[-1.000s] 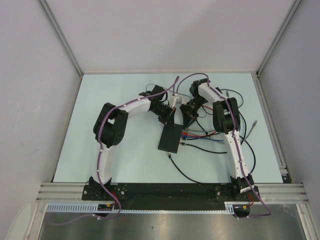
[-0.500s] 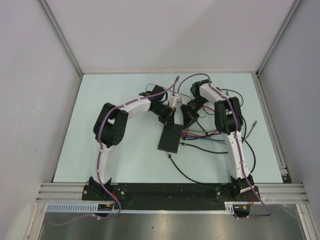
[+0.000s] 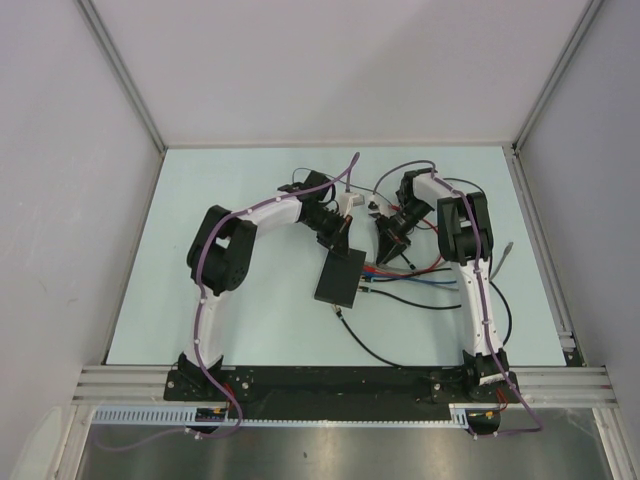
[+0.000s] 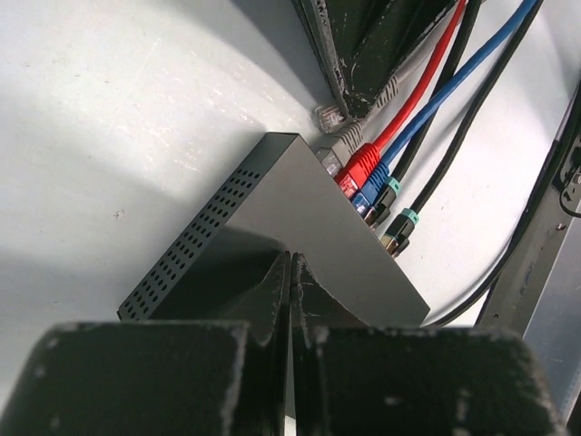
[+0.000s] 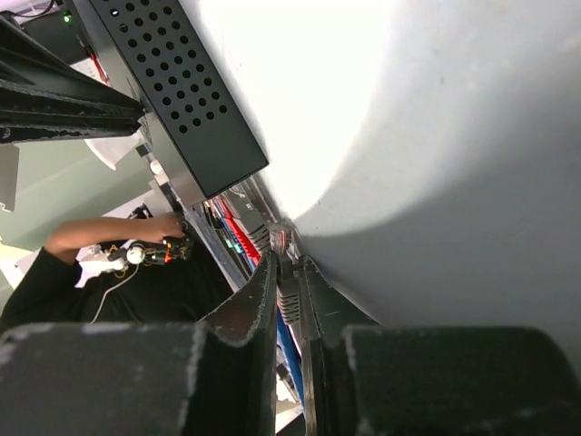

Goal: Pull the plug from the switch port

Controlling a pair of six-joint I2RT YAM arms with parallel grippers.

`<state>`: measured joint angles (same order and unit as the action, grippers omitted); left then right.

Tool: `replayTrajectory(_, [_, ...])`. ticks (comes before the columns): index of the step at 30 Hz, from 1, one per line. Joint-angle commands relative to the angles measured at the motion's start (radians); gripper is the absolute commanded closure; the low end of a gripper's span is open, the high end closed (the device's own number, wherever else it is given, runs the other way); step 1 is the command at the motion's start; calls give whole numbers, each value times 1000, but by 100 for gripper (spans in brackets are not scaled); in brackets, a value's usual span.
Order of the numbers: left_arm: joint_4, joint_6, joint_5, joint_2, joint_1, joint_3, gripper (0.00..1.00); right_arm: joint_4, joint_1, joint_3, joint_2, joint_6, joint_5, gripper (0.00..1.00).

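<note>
The flat black switch box (image 3: 340,278) lies at mid-table. My left gripper (image 4: 292,259) is shut with nothing in it, its tips pressed down on the box top (image 4: 309,209). My right gripper (image 5: 289,263) is shut on the grey boot of a clear-tipped plug (image 5: 283,238). In the left wrist view that plug (image 4: 329,116) hangs just off the box's corner, outside any socket, between the right fingers (image 4: 363,54). The switch port lies on the cabled long edge; I cannot tell which socket. In the top view the right gripper (image 3: 386,248) sits right of the box.
Another grey plug (image 4: 338,153), a red one (image 4: 361,166), a blue one (image 4: 374,184) and two green-collared black ones (image 4: 406,218) stay in the box edge. Their cables fan right, and a black cable (image 3: 400,355) loops in front. Enclosure walls surround the table.
My right gripper has drawn back to the right and slightly nearer with the grey plug, widening the gap to the box. The left gripper and the box have stayed put.
</note>
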<state>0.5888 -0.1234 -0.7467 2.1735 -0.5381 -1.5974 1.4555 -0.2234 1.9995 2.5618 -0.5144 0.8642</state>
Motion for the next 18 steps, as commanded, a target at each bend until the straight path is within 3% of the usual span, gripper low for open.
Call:
replayTrajectory(1, [23, -71, 84, 49, 3, 10, 100, 60, 5, 1, 46, -93, -165, 100])
replayTrajectory(8, [40, -87, 47, 46, 7, -10, 100, 59, 79, 107, -133, -137, -70, 100])
replayTrajectory(18, [118, -162, 47, 54, 35, -151, 99, -118, 266, 211, -252, 31, -293, 100])
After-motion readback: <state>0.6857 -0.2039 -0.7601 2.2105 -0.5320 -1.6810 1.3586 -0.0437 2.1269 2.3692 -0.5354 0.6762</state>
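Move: The right hand already holds the pulled grey plug between its fingertips. From it the switch's middle lies about 9 cm left and 4 cm back, level in height. The still-seated grey plug is some 3 cm left and 2 cm back, the red plug 3 cm left and 3 cm back. From the left hand the held plug is about 8 cm right, 1 cm ahead and 3 cm below. Keeping its pinch, the right hand carries the plug about 9 cm forward and right, away from the switch, lifting. ##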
